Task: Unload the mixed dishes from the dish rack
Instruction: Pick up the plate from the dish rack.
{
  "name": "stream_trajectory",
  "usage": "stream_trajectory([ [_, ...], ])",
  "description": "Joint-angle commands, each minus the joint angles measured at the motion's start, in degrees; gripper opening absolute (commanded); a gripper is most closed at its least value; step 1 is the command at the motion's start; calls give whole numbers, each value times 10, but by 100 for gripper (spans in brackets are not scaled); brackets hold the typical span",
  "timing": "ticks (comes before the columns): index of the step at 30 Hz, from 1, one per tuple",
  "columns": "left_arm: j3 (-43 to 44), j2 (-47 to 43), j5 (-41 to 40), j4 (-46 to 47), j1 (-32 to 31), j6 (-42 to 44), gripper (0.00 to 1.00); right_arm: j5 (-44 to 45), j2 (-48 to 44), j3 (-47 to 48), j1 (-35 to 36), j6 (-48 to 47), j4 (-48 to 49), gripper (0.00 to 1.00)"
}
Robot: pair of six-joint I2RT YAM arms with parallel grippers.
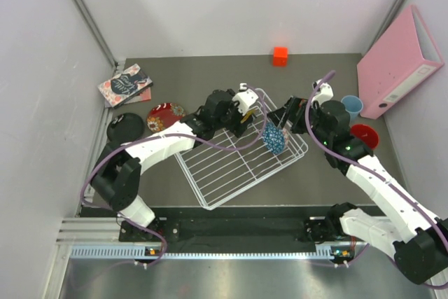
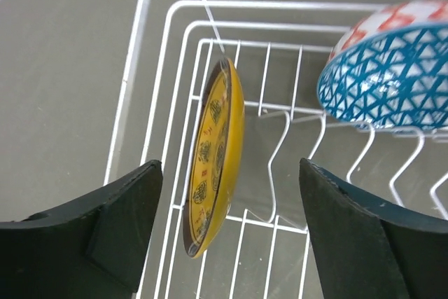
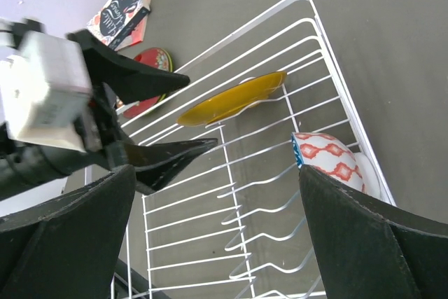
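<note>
The white wire dish rack (image 1: 231, 169) sits mid-table. A yellow plate (image 2: 217, 152) stands on edge in its slots. My left gripper (image 2: 231, 169) is open and straddles the plate's rim, with a gap on both sides. The blue patterned bowl (image 2: 388, 68) leans on its side in the rack to the right of the plate. In the right wrist view the bowl (image 3: 329, 159) sits just beyond the right fingertip of my open, empty right gripper (image 3: 217, 173). In the overhead view the left gripper (image 1: 243, 118) hides part of the yellow plate.
On the table left of the rack lie a reddish plate (image 1: 166, 114), a black plate (image 1: 126, 127) and a book (image 1: 124, 83). At the right stand a light blue cup (image 1: 351, 106), a red bowl (image 1: 364, 135) and a pink binder (image 1: 399, 61). An orange-red cube (image 1: 280, 55) sits at the back.
</note>
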Motion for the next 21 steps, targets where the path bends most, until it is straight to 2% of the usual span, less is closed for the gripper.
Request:
stream_trajectory([
  [1, 7, 15, 1, 1, 1, 35, 80, 14, -7, 5, 1, -13, 13, 99],
  [3, -9, 14, 4, 9, 1, 36, 76, 13, -3, 6, 1, -13, 16, 99],
  [7, -21, 14, 7, 30, 1, 41, 59, 3, 6, 6, 1, -10, 21, 99],
  [8, -20, 15, 7, 27, 2, 41, 51, 2, 7, 6, 1, -9, 21, 99],
  [10, -16, 14, 14, 22, 2, 43, 40, 2, 7, 4, 1, -9, 21, 99],
  [11, -18, 14, 14, 22, 3, 43, 27, 2, 6, 4, 1, -9, 21, 99],
  [15, -14, 9, 13, 16, 2, 47, 0, 2, 2, 3, 1, -8, 21, 99],
  [21, -13, -1, 19, 16, 3, 48, 0, 3, -5, 0, 1, -6, 19, 99],
])
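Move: The yellow plate, standing on edge in the rack, is just beyond the left hand's open fingers: its middle lies about 2 cm ahead, 2 cm right and 5 cm below. The patterned bowl sits some 12 cm to the hand's right and 3 cm back, about 6 cm lower; the dish rack's middle is roughly 7 cm back, 1 cm left and 10 cm below. From the right hand the plate is about 7 cm ahead, 14 cm left and 12 cm lower. Down about 3 cm goes the left hand, bringing its open fingers astride the near end of the yellow plate. Staying low, it shuts them from wide open to almost closed, pinching the plate's thin edge, and eases back about 1 cm at the end with a slight clockwise turn of some 5 degrees. ##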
